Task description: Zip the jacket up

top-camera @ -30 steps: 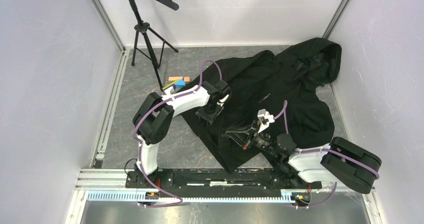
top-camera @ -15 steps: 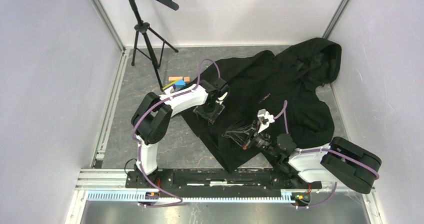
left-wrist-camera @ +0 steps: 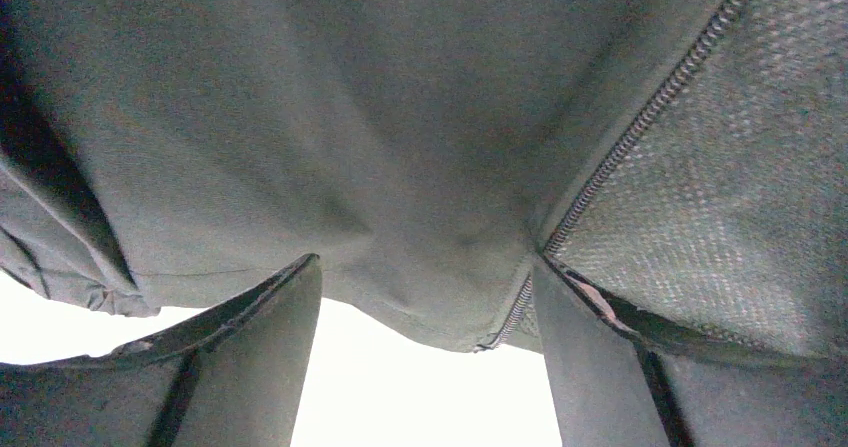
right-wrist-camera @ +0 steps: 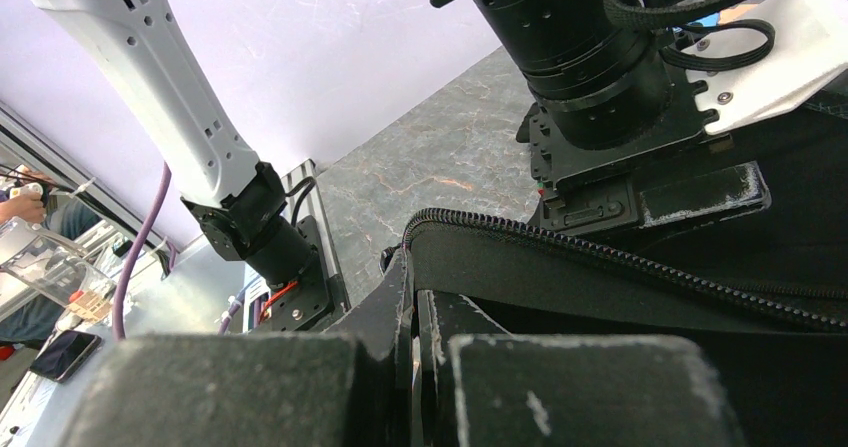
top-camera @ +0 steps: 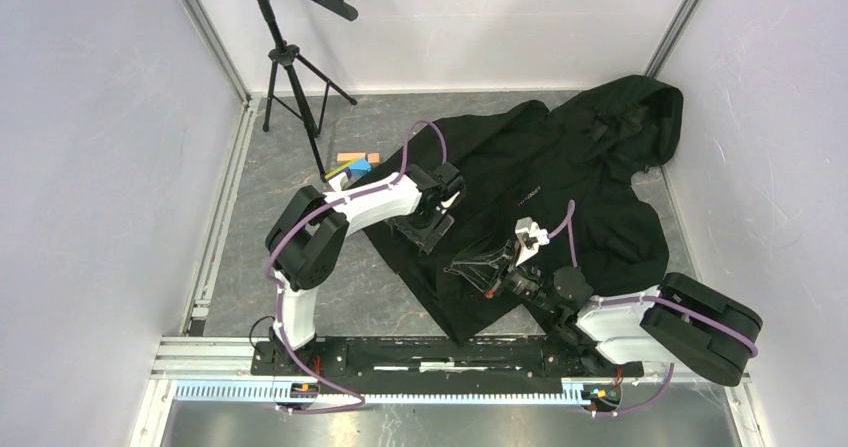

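Note:
The black hooded jacket point(top-camera: 560, 182) lies spread on the grey table, hood toward the back right. My left gripper point(top-camera: 426, 229) hovers over its left front edge with the jaws wide open. In the left wrist view, fabric point(left-wrist-camera: 350, 117) and a line of zipper teeth point(left-wrist-camera: 640, 127) hang between the spread fingers point(left-wrist-camera: 600, 367) of that gripper point(left-wrist-camera: 425, 362), and nothing is pinched. My right gripper point(top-camera: 472, 267) is shut on the jacket's lower front edge. In the right wrist view, zipper teeth point(right-wrist-camera: 600, 257) run out from the closed tips of that gripper point(right-wrist-camera: 412, 307).
A black tripod stand point(top-camera: 290, 67) rises at the back left. Small coloured blocks point(top-camera: 355, 162) lie just left of the jacket. White walls enclose the table on three sides, and a metal rail point(top-camera: 420, 352) carries both arm bases along the near edge.
The left gripper's jaws have opened wide and its wrist has shifted slightly over the jacket's edge. The right arm and its grip have not moved.

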You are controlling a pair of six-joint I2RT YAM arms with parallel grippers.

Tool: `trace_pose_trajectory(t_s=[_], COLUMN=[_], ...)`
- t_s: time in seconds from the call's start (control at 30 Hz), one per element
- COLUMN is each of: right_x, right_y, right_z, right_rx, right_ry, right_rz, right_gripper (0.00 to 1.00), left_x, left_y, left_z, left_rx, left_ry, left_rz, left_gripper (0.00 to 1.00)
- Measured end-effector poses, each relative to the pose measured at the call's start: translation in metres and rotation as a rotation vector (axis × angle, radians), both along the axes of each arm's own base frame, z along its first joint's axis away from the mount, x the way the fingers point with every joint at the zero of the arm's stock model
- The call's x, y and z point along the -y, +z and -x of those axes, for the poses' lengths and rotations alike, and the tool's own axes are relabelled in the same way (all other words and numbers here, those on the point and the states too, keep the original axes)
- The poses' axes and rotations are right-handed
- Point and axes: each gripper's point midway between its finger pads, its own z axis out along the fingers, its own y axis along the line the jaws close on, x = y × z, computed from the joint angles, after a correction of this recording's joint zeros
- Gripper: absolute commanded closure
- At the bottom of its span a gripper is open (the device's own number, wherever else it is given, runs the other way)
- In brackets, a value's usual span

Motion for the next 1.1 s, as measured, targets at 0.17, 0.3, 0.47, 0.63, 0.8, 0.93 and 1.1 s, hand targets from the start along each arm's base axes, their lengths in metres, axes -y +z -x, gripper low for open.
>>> trace_pose_trajectory(t_s=[0.17, 0.3, 0.47, 0.63, 0.8, 0.93, 1.1], right_x=[0.000, 0.000, 0.000, 0.000, 0.000, 0.000, -0.001], right_y=[0.000, 0.001, 0.002, 0.002, 0.001, -0.001, -0.004], right_z=[0.000, 0.000, 0.000, 0.000, 0.000, 0.000, 0.000], right_rx=[0.000, 0.001, 0.003, 0.004, 0.002, -0.001, -0.008], right_ry=[0.000, 0.000, 0.000, 0.000, 0.000, 0.001, 0.001], right_rz=[0.000, -0.002, -0.005, -0.005, -0.003, 0.001, 0.011], right_gripper=[1.00, 1.00, 1.00, 1.00, 1.00, 1.00, 1.00], left_x=[-0.006, -0.010, -0.012, -0.016, -0.016, -0.014, -0.003], left_y=[-0.004, -0.007, -0.009, -0.007, -0.004, 0.001, 0.018], left_z=[-0.003, -0.005, -0.007, -0.013, -0.017, -0.017, -0.016], left_rx=[0.002, -0.007, -0.007, 0.009, 0.017, 0.016, 0.006], left_ry=[0.011, 0.022, 0.029, 0.041, 0.049, 0.050, 0.061], left_rz=[-0.025, -0.034, -0.043, -0.056, -0.048, -0.025, 0.097], left_gripper=[0.20, 0.33, 0.47, 0.53, 0.66, 0.87, 0.94])
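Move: The downward-pointing left hand hovers, fingers open, over the jacket's loose front flap; the bit to pinch lies about 2 cm ahead, 1 cm left and 1 cm below. The flap's zipper teeth run by its right finger, some 2 cm right and 1 cm back; a sleeve cuff lies about 12 cm left and 4 cm ahead. From the right hand, still gripping the other zipper end, the bit to pinch is roughly 7 cm ahead, 6 cm left and 11 cm below. Left hand eases 2 cm forward-left with a slight dip, closes to pinch the front flap, then lifts 3 cm. ##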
